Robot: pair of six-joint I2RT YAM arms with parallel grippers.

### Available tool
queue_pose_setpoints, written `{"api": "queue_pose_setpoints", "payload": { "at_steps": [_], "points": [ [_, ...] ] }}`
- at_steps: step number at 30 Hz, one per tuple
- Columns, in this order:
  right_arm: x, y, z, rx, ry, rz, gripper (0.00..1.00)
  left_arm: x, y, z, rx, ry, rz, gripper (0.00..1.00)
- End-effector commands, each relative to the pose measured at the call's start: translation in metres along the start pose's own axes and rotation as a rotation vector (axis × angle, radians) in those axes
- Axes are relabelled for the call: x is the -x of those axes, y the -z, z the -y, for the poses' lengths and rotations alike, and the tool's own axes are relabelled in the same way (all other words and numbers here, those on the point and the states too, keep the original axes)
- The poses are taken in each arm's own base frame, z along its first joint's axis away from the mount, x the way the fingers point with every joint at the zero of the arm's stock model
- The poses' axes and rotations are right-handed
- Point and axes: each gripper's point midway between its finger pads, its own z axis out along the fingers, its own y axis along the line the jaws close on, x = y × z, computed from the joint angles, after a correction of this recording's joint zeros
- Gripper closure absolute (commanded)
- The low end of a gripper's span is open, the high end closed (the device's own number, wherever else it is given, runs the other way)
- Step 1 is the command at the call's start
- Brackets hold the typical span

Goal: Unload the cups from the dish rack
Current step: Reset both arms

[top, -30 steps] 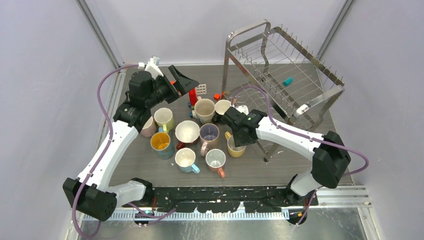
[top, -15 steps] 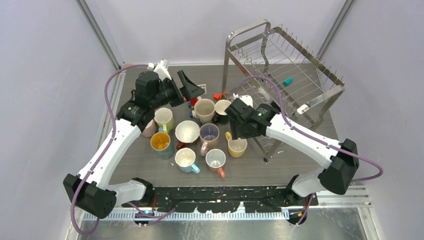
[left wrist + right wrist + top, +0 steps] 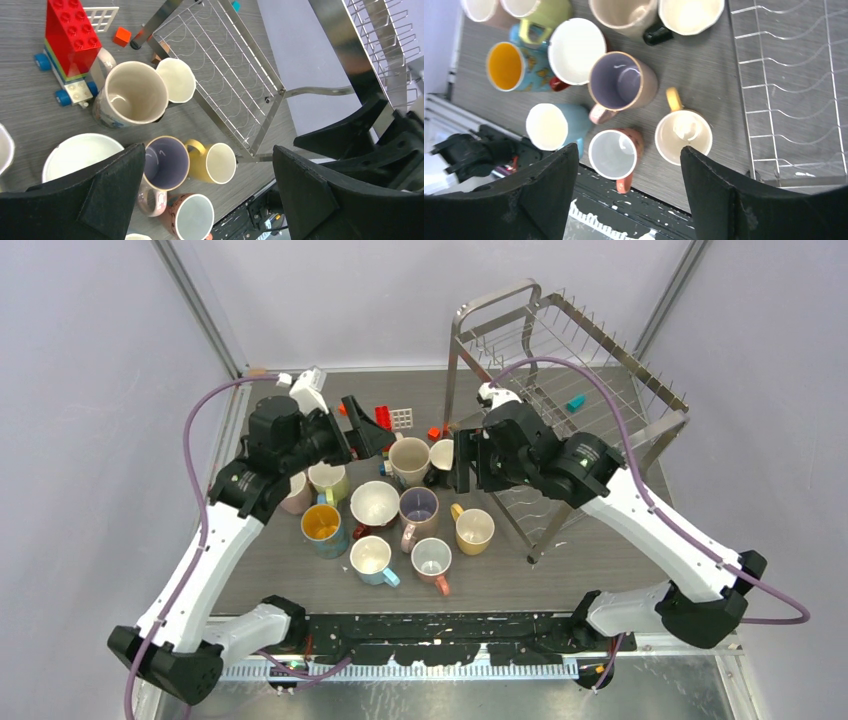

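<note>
Several cups stand clustered on the table left of the dish rack, among them a mustard cup, a lilac-lined pink cup and a tall beige cup. I see no cup inside the rack. My right gripper hangs open above the cluster by the rack's left leg, holding nothing. Above the cluster's far left side, my left gripper is wide open and also holds nothing. The left arm partly hides a pink cup.
A red toy brick tower, a white grid piece and a small orange block lie behind the cups. A teal block sits on the table behind the rack's lower shelf. Enclosure walls close in on three sides.
My right gripper has let go of the mustard cup, opened wider and risen back toward the rack. The cup stays on the table. The left arm shifted slightly.
</note>
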Motion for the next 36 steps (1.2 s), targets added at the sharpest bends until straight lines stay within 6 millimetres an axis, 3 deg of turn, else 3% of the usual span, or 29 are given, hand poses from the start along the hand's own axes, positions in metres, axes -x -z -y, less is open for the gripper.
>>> {"api": "queue_pose_setpoints", "payload": {
  "at_steps": [1,7,9,13,18,36],
  "points": [
    [0.035,0.039,-0.03,0.178,0.016,0.125,0.21,0.008,0.027,0.005,0.015,-0.073,0.056,0.0],
    [0.062,0.071,-0.047,0.299,0.018,0.261,0.11,0.009,0.045,0.008,0.032,-0.104,0.063,0.0],
    [0.071,0.083,-0.053,0.339,0.017,0.307,0.01,0.009,0.049,0.009,0.03,-0.117,0.055,0.0],
    [0.089,0.109,-0.06,0.412,0.008,0.411,0.0,0.007,0.055,0.011,0.027,-0.146,0.041,0.0],
    [0.097,0.128,-0.064,0.467,-0.006,0.483,0.0,0.008,0.06,0.013,0.025,-0.166,0.04,0.0],
    [0.097,0.136,-0.065,0.501,0.011,0.515,0.0,0.002,0.059,0.005,0.037,-0.2,0.035,0.0]
  ]
}}
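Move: Nearly under the open right hand, some 22 cm down, the yellow cup stands about 3 cm back and 2 cm to its right. From that hand the coral-handled cup lies 8 cm back and 6 cm left, the purple cup about 1 cm ahead and 8 cm left. From the left hand the yellow cup lies roughly 9 cm back, 16 cm right and 27 cm below; the white bowl-shaped cup is 4 cm back and 3 cm left. Climbing away from the yellow cup, the empty right hand rises about 16 cm and only slightly back, its fingers spreading fully while the wrist swings them up from a steep downward slant to near level, then it halts. The open left hand, also empty, eases some 5 cm back and to the left, rising slightly with a small roll, and stops. ##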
